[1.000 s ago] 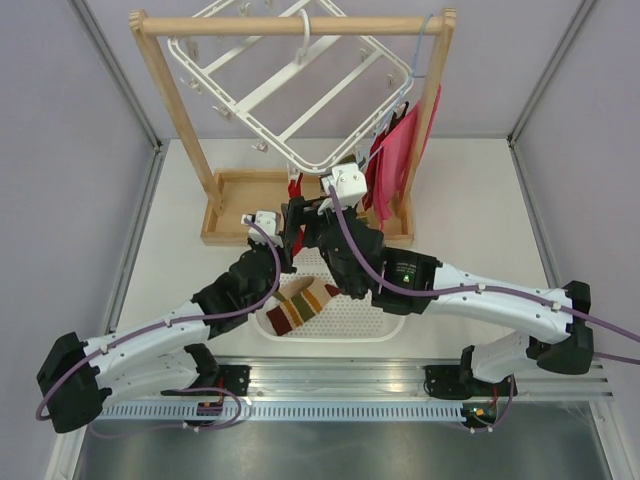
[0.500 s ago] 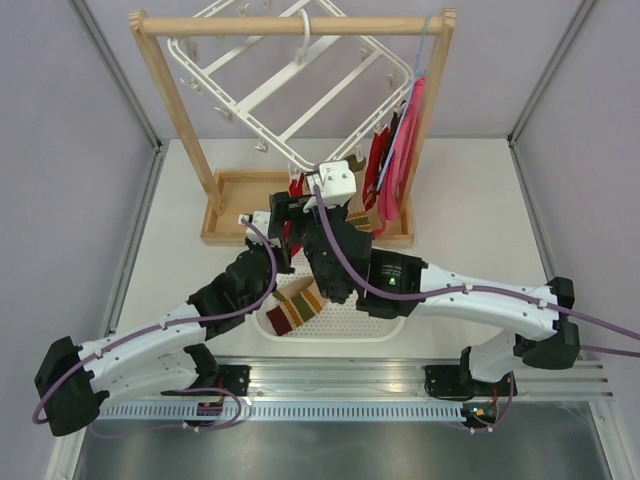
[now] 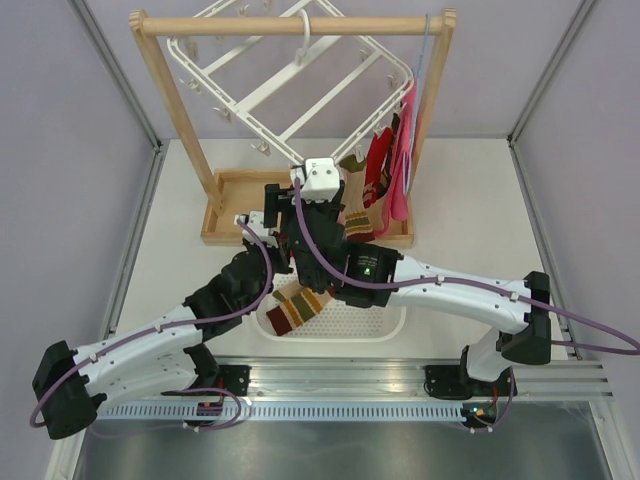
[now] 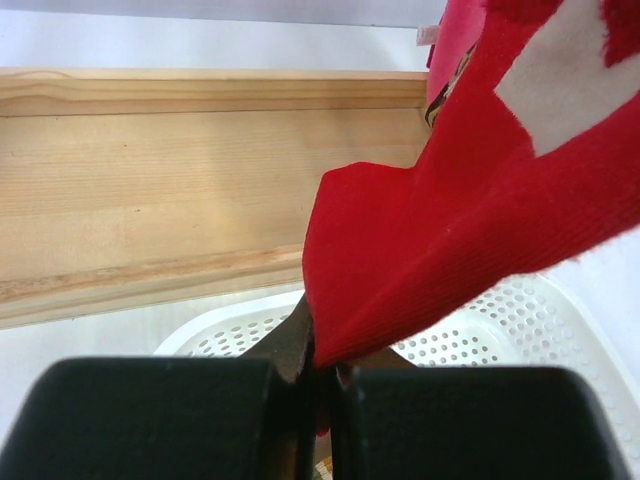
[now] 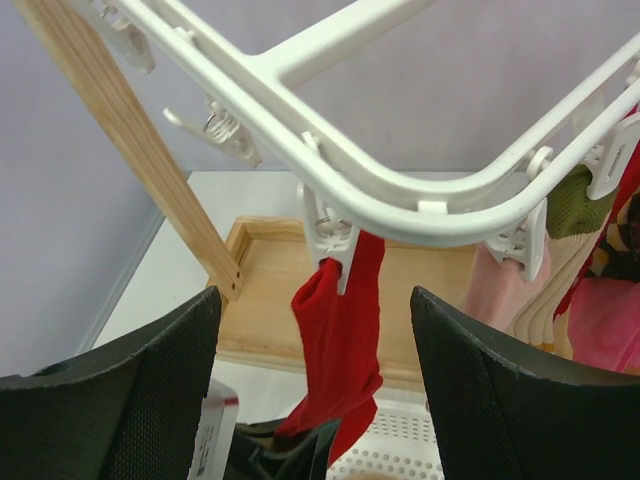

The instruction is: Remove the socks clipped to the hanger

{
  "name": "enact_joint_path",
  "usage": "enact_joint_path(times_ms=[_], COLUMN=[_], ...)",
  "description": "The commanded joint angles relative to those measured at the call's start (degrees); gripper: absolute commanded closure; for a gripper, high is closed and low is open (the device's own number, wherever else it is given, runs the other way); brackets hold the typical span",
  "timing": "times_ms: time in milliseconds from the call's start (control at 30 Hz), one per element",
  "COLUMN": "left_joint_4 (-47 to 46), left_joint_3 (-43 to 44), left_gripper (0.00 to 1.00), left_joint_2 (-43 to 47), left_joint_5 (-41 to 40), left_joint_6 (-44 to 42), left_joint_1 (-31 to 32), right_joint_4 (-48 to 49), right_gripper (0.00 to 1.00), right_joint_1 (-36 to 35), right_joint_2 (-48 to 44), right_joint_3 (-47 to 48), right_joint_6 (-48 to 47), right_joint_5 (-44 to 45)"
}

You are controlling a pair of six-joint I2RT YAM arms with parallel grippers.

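Observation:
The white hanger hangs tilted from the rack; its lower corner fills the right wrist view. A red sock dangles from a white clip at that corner. My left gripper is shut on this sock's lower end. My right gripper is open, below the clip, with its fingers on either side of the sock and apart from it. More socks hang to the right: pale pink, olive and red. A striped sock lies in the basket.
The wooden rack stands on a tray base at the back. A white perforated basket sits under both wrists. A pink-red cloth and a light-blue wire hanger hang by the right post.
My right arm has moved slightly left at the hanger's lower corner. The socks and cloth on the right have swung back toward the post. The left gripper stays shut on the red sock.

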State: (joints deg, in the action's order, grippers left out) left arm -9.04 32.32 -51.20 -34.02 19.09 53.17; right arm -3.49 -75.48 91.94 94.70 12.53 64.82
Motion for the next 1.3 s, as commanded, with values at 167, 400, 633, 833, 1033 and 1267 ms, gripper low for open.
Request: enact_joint_path(times_ms=[167,400,633,833,1033,1267], left_joint_4=[-0.7,-0.8,-0.8,-0.8,-0.7,-0.7], left_joint_3=[0.6,0.7,0.6,0.6,0.5,0.4], left_gripper=[0.98,0.98,0.98,0.98,0.98,0.98], left_joint_2=[0.7,0.1,0.0,-0.1,-0.3,-0.4], left_joint_5=[1.0,1.2,1.9,2.2,2.6,2.7], left_joint_6=[2.0,2.2,2.6,2.8,3.3,3.5], left_joint_1=[0.4,0.5,0.6,0.9,1.1,1.5], right_joint_4=[1.3,5.8,9.1,15.6,21.1,22.8], right_gripper=[0.21,0.23,0.25,0.28,0.41,0.96], right_joint_1=[4.6,5.3,5.3,5.3,5.3,5.6], right_joint_2=[2.0,4.5,5.8,6.2,7.8,9.9], right_joint_3=[1.8,4.0,5.0,4.0,4.8,5.2], right_joint_6=[2.7,-0.6,-4.4,-10.1,-16.1,-18.4], right_joint_5=[-0.7,-1.2,2.8,5.3,8.0,10.8])
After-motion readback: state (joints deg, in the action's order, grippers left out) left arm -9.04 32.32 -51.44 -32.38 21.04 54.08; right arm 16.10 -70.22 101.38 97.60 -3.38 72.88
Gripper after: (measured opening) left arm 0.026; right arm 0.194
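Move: Straight ahead of the right hand's open fingers, about 6 cm out, 1 cm to the right and roughly level in height, is the clip holding the red sock. On the same hanger, an empty clip sits some 6 cm left of it and 3 cm farther out, and the pink sock's clip about 8 cm right of it at much the same reach. The left hand already pinches the red sock's lower end; from there the sock's clip is about 14 cm up, 3 cm ahead and 4 cm to the right. Reaching forward about 5 cm, most of it early and quick, the right hand brings its open fingers either side of the red sock's clip, dipping slightly and then coming back up. It turns some 15 degrees clockwise and then closes firmly, pinching the clip. The left hand keeps its pinch on the sock and eases about 1 cm to the right. ##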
